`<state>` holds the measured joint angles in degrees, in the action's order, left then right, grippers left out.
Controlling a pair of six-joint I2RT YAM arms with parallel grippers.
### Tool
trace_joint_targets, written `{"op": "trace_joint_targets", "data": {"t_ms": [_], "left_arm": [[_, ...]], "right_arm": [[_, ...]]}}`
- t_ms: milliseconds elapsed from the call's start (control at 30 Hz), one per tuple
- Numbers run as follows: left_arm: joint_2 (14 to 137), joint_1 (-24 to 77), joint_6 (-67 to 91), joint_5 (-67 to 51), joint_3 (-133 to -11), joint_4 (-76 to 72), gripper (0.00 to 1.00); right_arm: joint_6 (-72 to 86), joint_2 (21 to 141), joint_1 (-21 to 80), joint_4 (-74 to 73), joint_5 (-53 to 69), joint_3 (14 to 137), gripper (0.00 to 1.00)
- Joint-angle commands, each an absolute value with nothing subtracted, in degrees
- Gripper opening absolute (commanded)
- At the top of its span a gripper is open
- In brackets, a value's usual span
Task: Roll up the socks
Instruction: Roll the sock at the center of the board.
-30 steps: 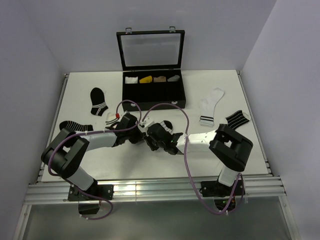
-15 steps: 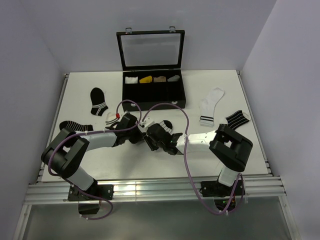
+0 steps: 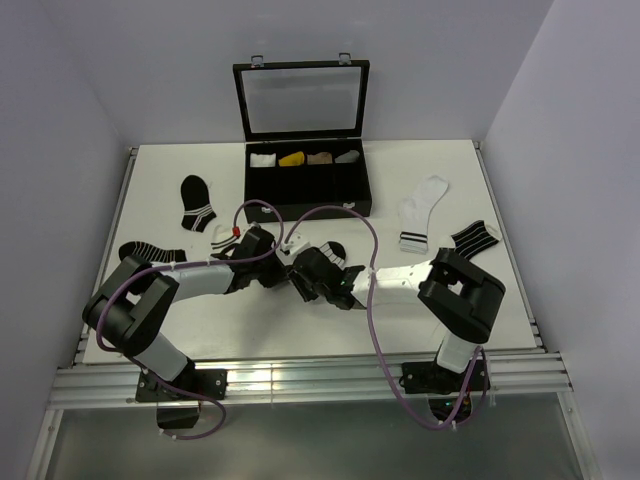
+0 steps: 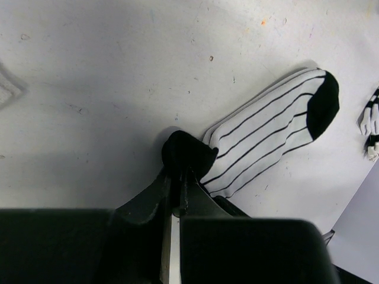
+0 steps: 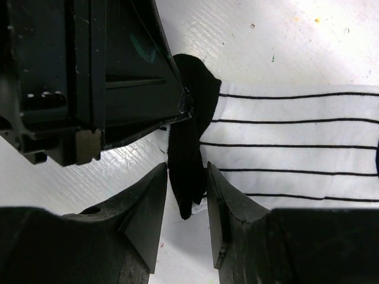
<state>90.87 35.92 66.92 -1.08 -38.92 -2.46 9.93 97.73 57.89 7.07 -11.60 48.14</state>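
Observation:
The white sock with thin black lines (image 4: 266,136) lies flat on the table, its black toe (image 4: 323,103) pointing away. My left gripper (image 4: 179,168) is shut on the sock's black cuff (image 5: 192,106) and holds it raised. My right gripper (image 5: 185,174) stands open around the cuff's hanging edge, with a gap on each side. In the top view both grippers (image 3: 283,258) (image 3: 300,272) meet at mid-table and hide most of this sock. The plain white sock with a black-banded cuff (image 3: 420,208) lies flat at the right.
A black case (image 3: 305,185) with its lid up holds rolled bundles at the back. Black socks with white stripes lie at the left (image 3: 197,203), lower left (image 3: 150,250) and right (image 3: 472,238). A small white-black piece (image 3: 222,238) lies by the left arm.
My right gripper's jaws have spread wider and no longer squeeze the black cuff. The left gripper keeps its grip, and both arms have barely moved.

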Motion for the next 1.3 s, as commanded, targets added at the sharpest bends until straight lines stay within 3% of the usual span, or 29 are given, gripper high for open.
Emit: {"op": "trace_joint_targets", "data": {"t_ms": [0, 533, 633, 767, 967, 1000, 1100, 1200, 1267], "left_arm": [[92.37, 36.12, 65.22, -1.67, -39.2, 1.23, 0.01], [93.16, 36.12, 66.0, -3.16, -39.55, 0.53, 0.0], [92.2, 36.04, 67.14, -2.73, -38.76, 0.62, 0.0], [88.69, 34.98, 69.43, -1.94, -35.52, -2.46, 0.04], [82.9, 33.93, 71.54, -0.53, -31.03, -6.15, 0.32], [82.27, 33.93, 71.63, -0.35, -30.59, -7.11, 0.47], [79.46, 33.93, 71.54, -0.26, -28.74, -8.08, 0.65], [77.0, 33.93, 72.07, 1.67, -26.37, -10.27, 0.76], [75.94, 33.93, 72.42, 1.5, -24.61, -12.56, 0.77]], "right_arm": [[9.76, 98.96, 58.18, 6.33, -12.92, 50.8, 0.41], [9.14, 102.92, 58.54, 3.52, -11.07, 53.44, 0.38], [9.67, 102.57, 58.45, 3.52, -10.73, 53.17, 0.17], [11.16, 101.78, 57.05, 3.95, -6.96, 52.47, 0.01], [14.15, 100.9, 52.05, 5.8, 5.25, 51.24, 0.0], [14.76, 100.81, 51.25, 6.24, 7.45, 50.89, 0.0], [16.87, 101.51, 47.74, 7.82, 14.92, 50.36, 0.0], [19.07, 102.91, 44.58, 9.05, 21.95, 50.27, 0.0], [20.39, 104.49, 42.99, 9.58, 26.43, 50.71, 0.0]]}}
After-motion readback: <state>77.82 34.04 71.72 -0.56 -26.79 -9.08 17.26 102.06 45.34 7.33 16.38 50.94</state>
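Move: The sock's rolled black end is between the hands: its middle lies about 2 cm back and 2 cm right of the left hand point, whose shut fingers hold its far end, and about 2 cm ahead and 2 cm left of the open right hand, some 2 cm lower. The sock's flat striped part lies about 5 cm ahead and 9 cm right of the left hand. The white sock is some 13 cm left and 6 cm ahead of that hand. Lower the right gripper about 1 cm over the near end of the roll and shut its fingers on the black fabric while the left keeps its hold. Then open the left wide and draw it off left, back and up, about 3 cm sideways, as the right stays almost in place and tilts some 25 degrees, its body swinging forward and right over its fingertips. ##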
